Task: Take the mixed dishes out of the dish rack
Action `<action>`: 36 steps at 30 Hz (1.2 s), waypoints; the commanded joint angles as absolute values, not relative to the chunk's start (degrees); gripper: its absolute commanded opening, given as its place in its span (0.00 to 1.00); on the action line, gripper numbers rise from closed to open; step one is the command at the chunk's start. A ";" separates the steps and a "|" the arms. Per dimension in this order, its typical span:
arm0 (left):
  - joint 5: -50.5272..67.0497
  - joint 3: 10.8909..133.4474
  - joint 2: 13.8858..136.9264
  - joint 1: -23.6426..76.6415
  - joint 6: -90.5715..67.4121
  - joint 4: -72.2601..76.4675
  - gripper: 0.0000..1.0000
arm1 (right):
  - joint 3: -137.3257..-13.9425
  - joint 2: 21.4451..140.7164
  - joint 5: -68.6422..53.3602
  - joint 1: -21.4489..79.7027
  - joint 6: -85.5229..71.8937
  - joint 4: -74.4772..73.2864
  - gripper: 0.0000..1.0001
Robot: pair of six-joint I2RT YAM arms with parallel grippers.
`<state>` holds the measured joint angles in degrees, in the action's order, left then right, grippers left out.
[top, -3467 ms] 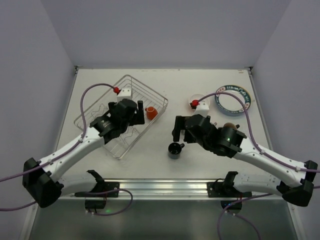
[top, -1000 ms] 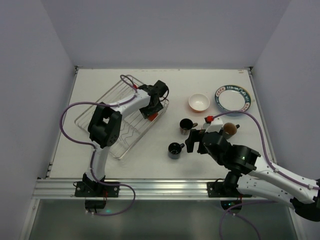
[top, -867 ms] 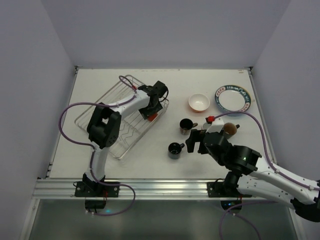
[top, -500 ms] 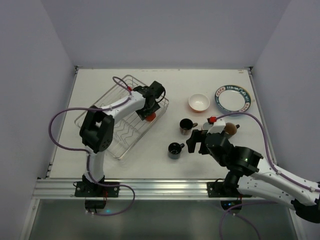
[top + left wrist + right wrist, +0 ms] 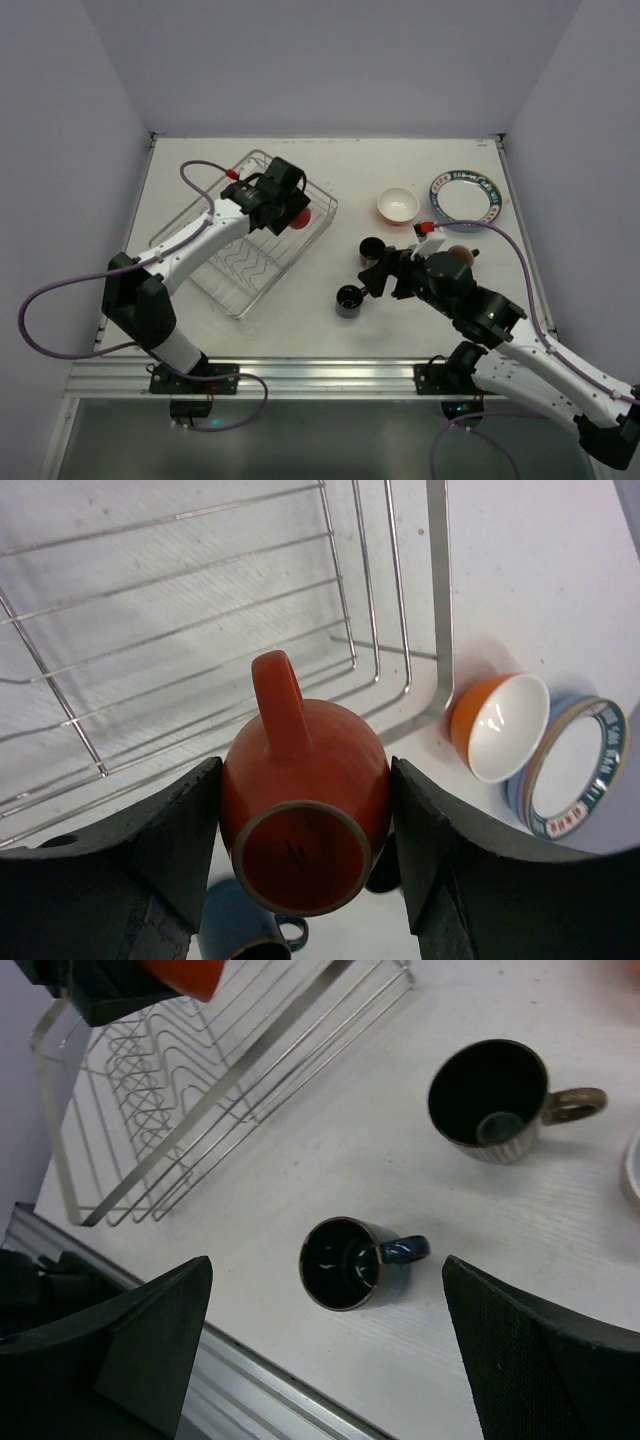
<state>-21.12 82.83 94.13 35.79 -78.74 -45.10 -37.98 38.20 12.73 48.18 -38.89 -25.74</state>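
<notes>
My left gripper is shut on the orange mug and holds it over the right corner of the silver wire dish rack. In the left wrist view the orange mug sits between both fingers, base toward the camera, handle up, above the rack's wires. My right gripper is open and empty, hovering over a blue-handled dark mug, which also shows in the top view. A dark mug with a brown handle stands beyond it.
An orange bowl, white inside, and a stack of plates with a pattern-rimmed one on top sit at the back right. A brown mug is partly hidden behind my right arm. The table's front rail lies below.
My left arm has swung round and lifted the orange mug at the rack's right corner. My right gripper has shifted only slightly.
</notes>
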 commanded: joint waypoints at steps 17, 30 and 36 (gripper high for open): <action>12.56 53.54 64.34 38.49 -86.48 -4.23 0.00 | -41.31 46.93 -32.33 39.46 -30.06 9.92 0.90; 19.42 45.44 59.42 39.37 -91.50 9.23 0.00 | -45.35 53.79 -32.70 39.38 -25.58 14.24 0.81; 19.33 43.77 58.27 40.25 -92.46 10.19 0.00 | -44.65 54.84 -35.76 39.29 -26.28 19.58 0.75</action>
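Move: The orange mug sits in the left gripper's fingers. The right gripper, its goal, is some 17 cm back, 18 cm to its right and slightly higher. From the left hand the rack's middle lies about 4 cm ahead, 12 cm left and well below. From the right hand, the orange mug is roughly 17 cm ahead and 18 cm left; on the table 16 cm below stand the blue mug, 1 cm ahead and 6 cm left, and the brown mug, straight ahead about 14 cm. Bring the left gripper back about 13 cm, up 12 cm and somewhat right, off the rack towards the right gripper, keeping its grip on the orange mug while swinging its fingers some 60 degrees to point right and nearly level. Meanwhile lift the right gripper about 10 cm, carry it as far left to meet the mug, turn its fingers to point left and level, and start narrowing them without closing on the mug. ##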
